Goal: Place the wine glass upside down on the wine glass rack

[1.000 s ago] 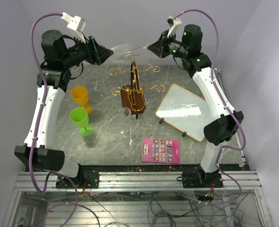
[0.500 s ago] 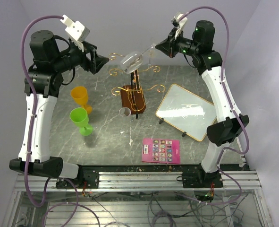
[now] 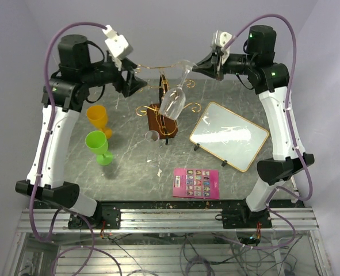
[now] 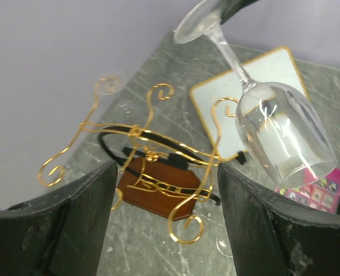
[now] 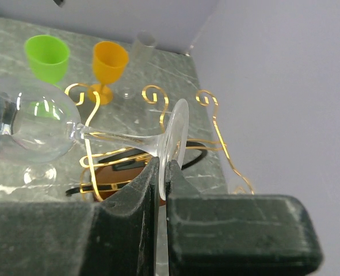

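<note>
My right gripper [image 3: 209, 62] is shut on the foot of the clear wine glass [image 3: 173, 102]. The glass hangs tilted, bowl down and to the left, over the wine glass rack [image 3: 163, 92]. In the right wrist view the fingers [image 5: 152, 178] pinch the foot disc, and the wine glass [image 5: 34, 123] reaches out over the rack's [image 5: 157, 95] gold scrolls. My left gripper [image 3: 140, 85] is open and empty, left of the rack's top. Its view looks down between its fingers [image 4: 83, 207] on the rack [image 4: 158, 187], with the wine glass [image 4: 285, 135] at upper right. I cannot tell whether glass and rack touch.
An orange goblet [image 3: 97, 117] and a green goblet [image 3: 98, 145] stand left of the rack. A small clear cup [image 3: 152, 136] sits just in front of the rack's brown base. A gold-framed whiteboard [image 3: 228, 135] lies to the right and a pink card [image 3: 197, 183] near the front.
My left gripper has opened and come away from the bowl. The right gripper has swung the glass from lying level to hanging bowl-down over the rack.
</note>
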Available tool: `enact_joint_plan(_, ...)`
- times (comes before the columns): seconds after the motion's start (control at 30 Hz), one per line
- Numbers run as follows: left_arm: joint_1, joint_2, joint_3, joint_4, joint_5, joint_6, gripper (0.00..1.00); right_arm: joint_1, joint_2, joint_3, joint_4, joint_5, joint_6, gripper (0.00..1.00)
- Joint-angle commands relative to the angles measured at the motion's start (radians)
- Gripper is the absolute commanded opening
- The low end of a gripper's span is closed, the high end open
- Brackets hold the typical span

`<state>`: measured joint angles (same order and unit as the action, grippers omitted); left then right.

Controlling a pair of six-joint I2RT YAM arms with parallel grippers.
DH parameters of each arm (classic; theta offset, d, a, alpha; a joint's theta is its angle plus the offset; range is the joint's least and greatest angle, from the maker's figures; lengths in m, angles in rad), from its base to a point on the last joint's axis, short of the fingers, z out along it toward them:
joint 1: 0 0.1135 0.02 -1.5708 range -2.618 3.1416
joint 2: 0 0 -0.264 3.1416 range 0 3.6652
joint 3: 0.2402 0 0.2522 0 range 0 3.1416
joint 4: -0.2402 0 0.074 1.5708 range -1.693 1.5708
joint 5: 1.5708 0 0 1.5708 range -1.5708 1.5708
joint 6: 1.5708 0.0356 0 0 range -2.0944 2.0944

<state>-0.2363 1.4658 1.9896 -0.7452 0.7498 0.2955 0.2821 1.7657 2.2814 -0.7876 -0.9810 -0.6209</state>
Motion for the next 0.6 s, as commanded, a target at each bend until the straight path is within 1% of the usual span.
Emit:
enact_joint_plan(0.0,-0.086,0.033,0.051,-0.101,0.046,0.144,0.8,0.02,-0.035,0.021,-0.197,-0.144,-0.242,0.0)
enact_joint_plan(0.13,-0.139,0.06,0.07,-0.135,0.085,0.221,0.8,0.042,-0.058,-0.008,-0.308,-0.185,-0.388,0.0)
enact_joint_plan(0.3,-0.225,0.108,0.095,-0.199,0.081,0.36,0.82,0.089,-0.085,-0.067,-0.404,-0.183,-0.511,0.0)
enact_joint_plan(0.43,-0.281,0.155,0.122,-0.282,0.065,0.497,0.79,0.121,-0.1,-0.11,-0.466,-0.16,-0.599,0.0)
enact_joint_plan(0.57,-0.318,0.151,0.087,-0.284,0.05,0.579,0.75,0.135,-0.11,-0.14,-0.503,-0.147,-0.673,0.0)
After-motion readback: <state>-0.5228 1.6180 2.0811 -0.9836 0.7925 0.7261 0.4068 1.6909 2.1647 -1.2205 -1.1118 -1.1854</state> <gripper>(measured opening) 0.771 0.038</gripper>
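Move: The wine glass's foot, one edge pinched in my right fingers with the bowl hanging towards me and down, is about 16 cm to the right of my open left hand, 5 cm farther out and 2 cm higher. The rack's middle lies some 6 cm ahead of that hand, 8 cm to its right and 22 cm below. From my right hand, the left gripper I bring the glass to is roughly 19 cm to the left and 5 cm back; the foot's centre is 3 cm to the left. I close the gap from both sides: my left hand, fingers still wide open, goes right about 10 cm, sinking and drawing back a little, towards the glass's foot, turning some 25 degrees clockwise. My right hand keeps its pinch on the foot and carries the glass back about 9 cm and down 6, slightly left, turning 20 degrees counter-clockwise. ##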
